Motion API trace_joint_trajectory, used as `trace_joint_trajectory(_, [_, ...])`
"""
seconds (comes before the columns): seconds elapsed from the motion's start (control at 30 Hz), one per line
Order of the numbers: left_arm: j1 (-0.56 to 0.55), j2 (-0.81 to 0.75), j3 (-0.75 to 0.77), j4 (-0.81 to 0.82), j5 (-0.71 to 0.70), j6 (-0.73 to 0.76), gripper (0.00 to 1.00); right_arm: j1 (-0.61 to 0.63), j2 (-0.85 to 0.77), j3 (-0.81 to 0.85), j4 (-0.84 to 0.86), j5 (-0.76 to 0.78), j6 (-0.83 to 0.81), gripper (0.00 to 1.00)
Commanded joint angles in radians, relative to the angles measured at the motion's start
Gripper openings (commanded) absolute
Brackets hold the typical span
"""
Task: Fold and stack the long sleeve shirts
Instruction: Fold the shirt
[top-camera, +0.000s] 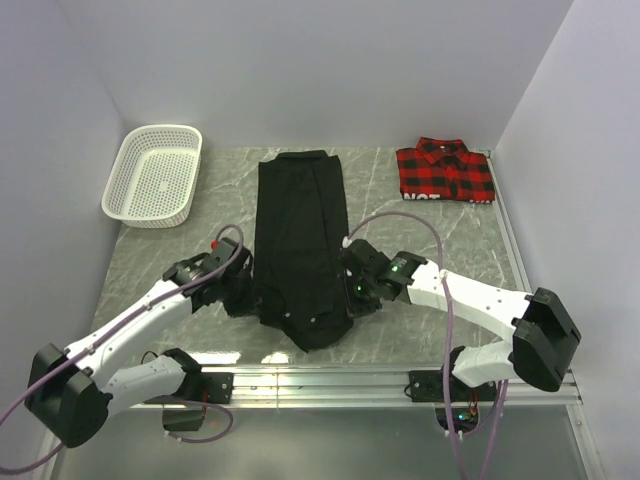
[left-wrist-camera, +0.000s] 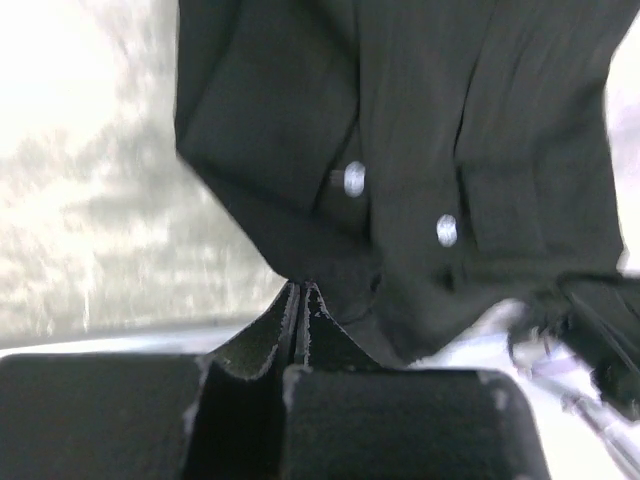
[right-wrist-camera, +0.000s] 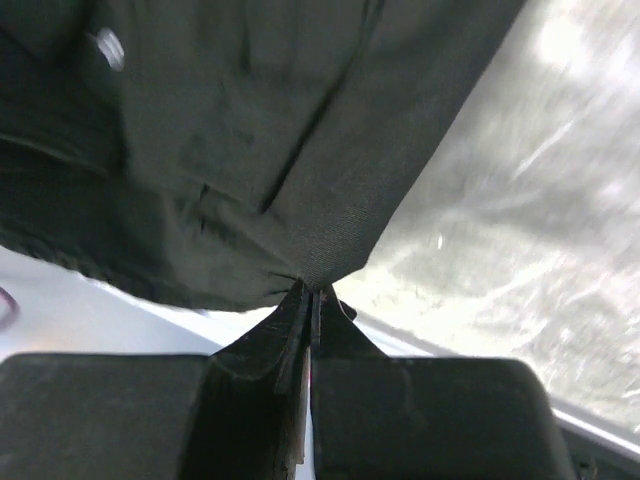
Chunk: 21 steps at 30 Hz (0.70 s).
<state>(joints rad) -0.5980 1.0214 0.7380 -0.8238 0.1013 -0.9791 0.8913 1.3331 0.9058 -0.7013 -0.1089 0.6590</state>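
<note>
The black long sleeve shirt (top-camera: 298, 235) lies as a long narrow strip down the middle of the table, its near end lifted off the surface. My left gripper (top-camera: 243, 288) is shut on the shirt's left edge near that end, and my right gripper (top-camera: 351, 290) is shut on the right edge. In the left wrist view the gripper (left-wrist-camera: 300, 290) pinches black cloth (left-wrist-camera: 420, 130) with two pale buttons. The right wrist view shows its gripper (right-wrist-camera: 315, 291) pinching a corner of the cloth (right-wrist-camera: 250, 130). The red-and-black plaid shirt (top-camera: 446, 170) lies folded at the back right.
A white mesh basket (top-camera: 153, 175) stands at the back left corner. White walls close in the grey marbled table (top-camera: 440, 240) on three sides. A metal rail (top-camera: 330, 380) runs along the near edge by the arm bases.
</note>
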Motion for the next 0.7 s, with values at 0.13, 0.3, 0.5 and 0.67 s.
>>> trace_joint_trajectory(0.13, [0.056, 0.164, 0.162, 0.194, -0.248, 0.048, 0.0, -0.13, 0.1, 0.181, 0.049, 0.081, -0.09, 0.0])
trace_joint_trajectory(0.3, [0.17, 0.265, 0.239, 0.298, -0.285, 0.106, 0.0, -0.224, 0.205, 0.295, 0.089, 0.087, -0.137, 0.0])
trace_joint_trajectory(0.5, [0.244, 0.437, 0.382, 0.403, -0.302, 0.148, 0.01, -0.293, 0.339, 0.439, 0.141, 0.107, -0.193, 0.0])
trace_joint_trajectory(0.67, [0.259, 0.591, 0.475, 0.466, -0.296, 0.174, 0.01, -0.334, 0.434, 0.545, 0.178, 0.106, -0.232, 0.0])
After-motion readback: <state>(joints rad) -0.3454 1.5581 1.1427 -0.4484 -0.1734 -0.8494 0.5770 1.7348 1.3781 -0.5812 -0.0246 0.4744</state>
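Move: The collar end of the black shirt, towards which I'm folding the lifted hem, lies about 48 cm ahead of my left hand, 10 cm to its right and 9 cm below. From my right hand that collar end is some 47 cm ahead, 13 cm to the left and 7 cm down. The basket stands roughly 40 cm ahead and 35 cm left of my left hand; the folded red shirt is about 42 cm ahead and 30 cm right of my right hand. I keep both fingers-shut grips on the black shirt's hem corners and sweep them forward together over the shirt body towards the collar, a little over 20 cm, quickly and nearly level with just a slight rise. Meanwhile my fingertips swing forward some 15 to 20 degrees, my left hand turning counter-clockwise and my right clockwise. ##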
